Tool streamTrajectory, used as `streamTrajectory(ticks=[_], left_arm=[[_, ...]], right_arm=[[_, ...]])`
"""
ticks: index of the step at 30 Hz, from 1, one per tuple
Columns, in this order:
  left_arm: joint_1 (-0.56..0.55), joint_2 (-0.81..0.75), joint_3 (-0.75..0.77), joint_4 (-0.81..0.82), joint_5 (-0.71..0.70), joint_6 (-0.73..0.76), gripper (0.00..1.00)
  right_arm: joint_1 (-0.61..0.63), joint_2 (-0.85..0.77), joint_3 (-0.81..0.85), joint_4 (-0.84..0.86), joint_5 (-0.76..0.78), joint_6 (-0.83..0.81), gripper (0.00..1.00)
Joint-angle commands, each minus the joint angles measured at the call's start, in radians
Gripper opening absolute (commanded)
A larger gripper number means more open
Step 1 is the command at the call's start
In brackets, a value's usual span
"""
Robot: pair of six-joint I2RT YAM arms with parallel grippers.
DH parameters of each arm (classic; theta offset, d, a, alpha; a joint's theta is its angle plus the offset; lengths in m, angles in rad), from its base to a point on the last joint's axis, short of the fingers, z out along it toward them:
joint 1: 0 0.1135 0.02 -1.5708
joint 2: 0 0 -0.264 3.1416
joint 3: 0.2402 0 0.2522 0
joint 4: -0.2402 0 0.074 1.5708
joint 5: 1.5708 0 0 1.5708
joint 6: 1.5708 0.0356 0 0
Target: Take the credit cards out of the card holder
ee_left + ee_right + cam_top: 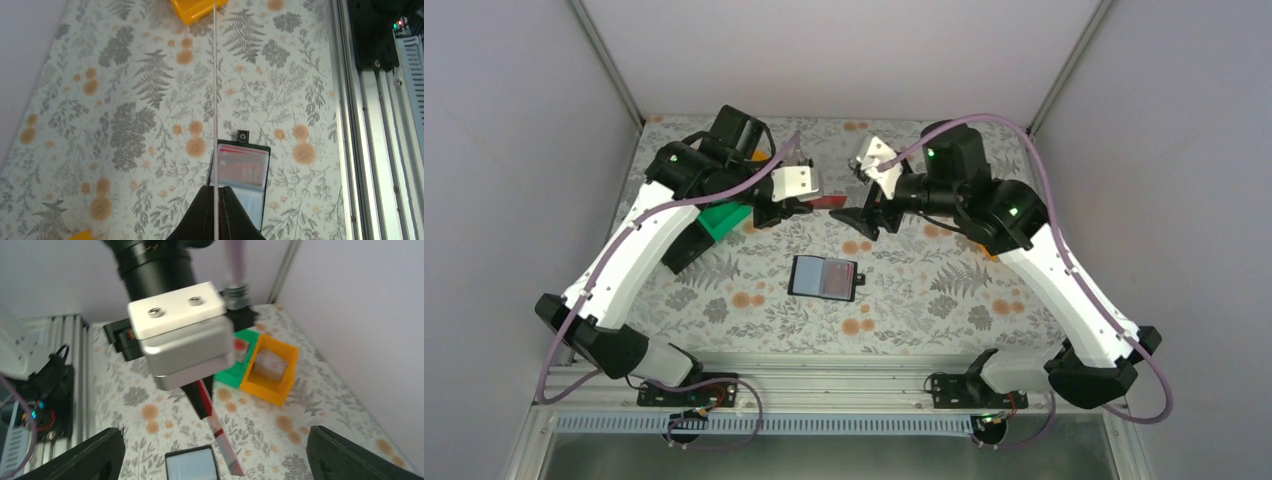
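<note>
The card holder [824, 277] lies open and flat on the floral table, between and in front of both grippers. In the left wrist view the card holder [248, 175] shows a red credit card [240, 170] in its upper clear pocket. My left gripper [215, 189] is shut on a red and pale credit card [829, 202], held in the air above the table. That card shows edge-on as a thin line [215, 100]. My right gripper [215, 431] is open, its fingers wide on either side of the held card [222, 442], not touching it. The holder [192, 466] lies below.
A green tray [239, 362] and an orange tray [270, 371] stand side by side at the back left, the green tray [724, 220] partly under my left arm. The metal rail [367, 125] runs along the near table edge. Grey walls close the sides and back.
</note>
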Motion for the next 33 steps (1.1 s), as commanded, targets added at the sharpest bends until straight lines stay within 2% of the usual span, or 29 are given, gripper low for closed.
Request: streamTrajectory(ticks=[1, 5, 9, 14, 19, 21, 23, 24, 26, 27, 28, 29, 30, 33], left_arm=[[-0.011, -0.015, 0.025, -0.059, 0.000, 0.078, 0.02], [-0.018, 0.000, 0.044, -0.086, 0.042, 0.084, 0.02], [-0.021, -0.008, 0.049, -0.098, 0.073, 0.089, 0.02], [-0.023, -0.001, 0.068, -0.095, 0.083, 0.083, 0.02], [-0.025, 0.012, 0.080, -0.100, 0.085, 0.084, 0.02], [-0.025, 0.017, 0.077, -0.100, 0.082, 0.086, 0.02], [-0.024, 0.019, 0.069, -0.095, 0.069, 0.086, 0.03], [-0.024, 0.018, 0.060, -0.087, 0.057, 0.081, 0.09], [-0.021, 0.006, 0.028, -0.053, 0.017, 0.048, 0.62], [-0.016, -0.011, -0.004, -0.025, -0.003, 0.037, 0.77], [-0.008, -0.031, -0.040, 0.021, -0.021, 0.025, 0.88], [0.007, -0.056, -0.096, 0.057, -0.039, 0.015, 0.97], [0.028, -0.077, -0.140, 0.097, -0.047, 0.005, 1.00], [0.136, -0.116, -0.251, 0.192, -0.021, -0.021, 1.00]], right_arm=[[0.002, 0.001, -0.050, 0.026, -0.137, -0.147, 0.87], [0.002, 0.075, -0.013, 0.017, -0.208, -0.209, 0.73], [0.002, 0.103, -0.006, 0.043, -0.204, -0.235, 0.58], [0.002, 0.136, -0.013, 0.034, -0.192, -0.233, 0.46], [0.002, 0.144, -0.038, 0.003, -0.163, -0.232, 0.21], [0.000, 0.144, -0.040, -0.007, -0.132, -0.219, 0.05], [-0.006, 0.131, -0.042, 0.003, -0.110, -0.196, 0.04], [-0.009, 0.124, -0.043, 0.009, -0.083, -0.181, 0.04], [-0.018, 0.106, -0.058, 0.025, 0.013, -0.143, 0.04], [-0.026, 0.092, -0.084, 0.041, 0.092, -0.123, 0.04], [-0.037, 0.076, -0.125, 0.064, 0.179, -0.103, 0.04], [-0.055, 0.061, -0.170, 0.089, 0.264, -0.092, 0.04], [-0.081, 0.046, -0.225, 0.124, 0.339, -0.088, 0.04], [-0.183, -0.006, -0.385, 0.208, 0.473, -0.129, 0.04]])
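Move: The left hand still holds the red card, whose middle lies some 3 cm to its right, 2 cm below and 1 cm ahead. From the open right hand, the card is about 7 cm left, 2 cm ahead and 5 cm below. The open card holder lies on the table, about level with the left hand, 5 cm to its right and roughly 32 cm below. Right hand dips 6 cm and left 4, pinches the red card; left opens, right pulls it away right and forward. ##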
